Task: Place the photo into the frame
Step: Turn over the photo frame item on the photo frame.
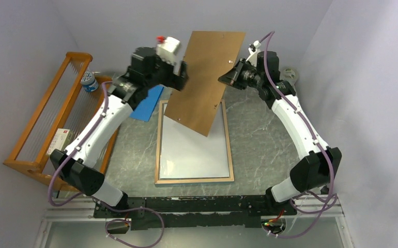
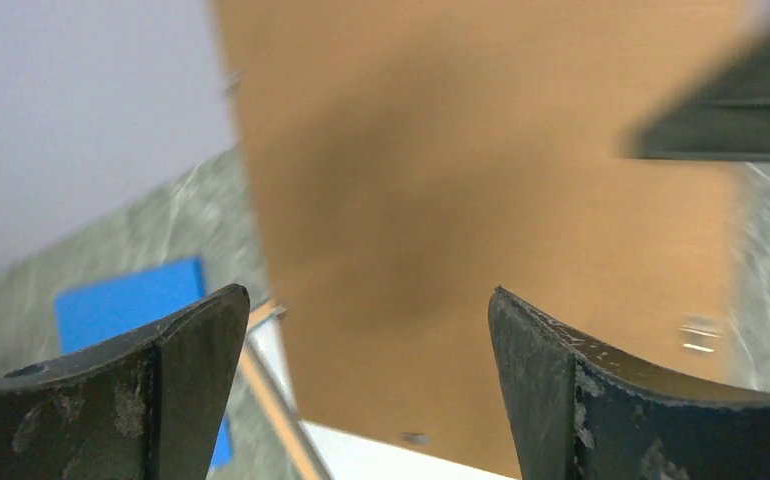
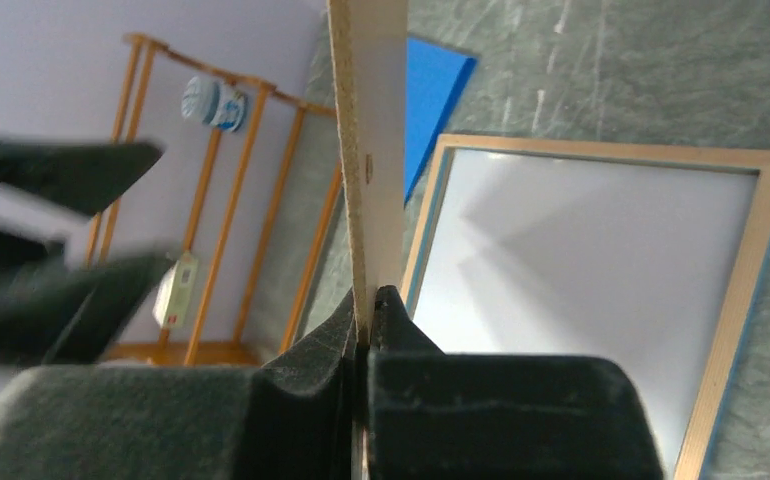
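The frame lies flat on the table with its light wood back up and a pale pane inside; it also shows in the right wrist view. Above its far end a plain brown backing board stands tilted in the air. My right gripper is shut on the board's right edge, its jaws pinching the thin edge. Beside the board's left edge, my left gripper is open, and the board fills the space beyond its spread fingers. The photo is out of view.
An orange wooden rack stands along the left wall, with a small blue-and-white container and a white box on it. A flat blue pad lies left of the frame's far end. Walls close in on both sides.
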Available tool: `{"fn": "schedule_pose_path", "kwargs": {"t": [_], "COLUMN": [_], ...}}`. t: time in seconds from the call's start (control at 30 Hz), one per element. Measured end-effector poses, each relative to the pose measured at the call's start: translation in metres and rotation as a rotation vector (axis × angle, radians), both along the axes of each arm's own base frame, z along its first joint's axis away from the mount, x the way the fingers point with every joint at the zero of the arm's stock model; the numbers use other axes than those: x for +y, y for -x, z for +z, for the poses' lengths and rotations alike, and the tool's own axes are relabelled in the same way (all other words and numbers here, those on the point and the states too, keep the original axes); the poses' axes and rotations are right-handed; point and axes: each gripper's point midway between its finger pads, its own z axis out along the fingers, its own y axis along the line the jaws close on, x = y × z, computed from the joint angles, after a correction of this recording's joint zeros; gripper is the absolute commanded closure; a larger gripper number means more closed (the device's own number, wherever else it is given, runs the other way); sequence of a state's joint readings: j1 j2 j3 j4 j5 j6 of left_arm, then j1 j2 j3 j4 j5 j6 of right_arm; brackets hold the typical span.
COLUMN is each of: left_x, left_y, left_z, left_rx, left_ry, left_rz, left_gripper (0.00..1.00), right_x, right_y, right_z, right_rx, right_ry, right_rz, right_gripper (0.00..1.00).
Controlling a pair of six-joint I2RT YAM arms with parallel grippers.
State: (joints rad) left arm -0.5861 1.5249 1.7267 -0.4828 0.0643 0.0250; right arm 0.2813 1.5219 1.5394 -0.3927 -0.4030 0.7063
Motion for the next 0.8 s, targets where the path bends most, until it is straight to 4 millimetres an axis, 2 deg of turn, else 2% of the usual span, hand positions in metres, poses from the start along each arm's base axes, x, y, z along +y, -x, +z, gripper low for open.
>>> {"fn": "schedule_pose_path", "kwargs": {"t": [0.1,0.2,0.37,0.53,0.63,0.8], "left_x": [0.060,0.099,0.135,0.175,0.192,0.204], "left_y": [-0.028,-0.033,-0.037,-0.042,-0.038,-0.036], "left_z": [-0.019,-0.041,-0.054,-0.075,-0.099,-0.136], "left_rx": [0.084,0.161,0.252,0.356,0.443,0.565], "left_ry": [0.056,0.090,0.192,0.315,0.374,0.435], "left_rz": [0.172,0.273,0.343,0.410,0.439,0.461], "left_gripper": [0.06,0.06,0.06,0.06,0.06,0.07], "right_x": [-0.001,-0.001,0.003,0.006,0.007,0.004], "right_y": [0.013,0.023,0.035,0.048,0.053,0.060], "right_z": [0.010,0.023,0.026,0.012,-0.001,-0.032], "right_rx": [-0.045,-0.094,-0.106,-0.053,-0.010,0.082], "right_ry": [-0.016,-0.048,-0.095,-0.127,-0.148,-0.202], "right_rz": [0.060,0.120,0.209,0.285,0.325,0.352], "right_gripper": [1.00,1.00,1.00,1.00,1.00,1.00]}}
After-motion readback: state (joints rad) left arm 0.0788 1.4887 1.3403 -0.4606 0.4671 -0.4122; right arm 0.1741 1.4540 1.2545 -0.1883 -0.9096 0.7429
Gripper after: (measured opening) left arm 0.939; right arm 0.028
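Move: The photo frame lies on the table with its middle some 32 cm below the right hand, about 11 cm to its left and 8 cm back. The brown backing board, held by its right edge, has its middle about 9 cm ahead, 10 cm left and 6 cm below; the blue folder is 12 cm ahead, 35 cm left and down on the table. From the empty left hand, the board's middle is roughly 10 cm ahead, 5 cm right and 10 cm lower. Keeping its pinch on the brown board's right edge, the right hand draws back about 6 cm, rising slightly before sinking to some 3 cm below where it began, while turning about 20 degrees counter-clockwise to bring the board back over the frame. The left hand, wide open, clears out to the left by some 20 cm and down, away from the board, turning counter-clockwise and tipping its fingers downward. ##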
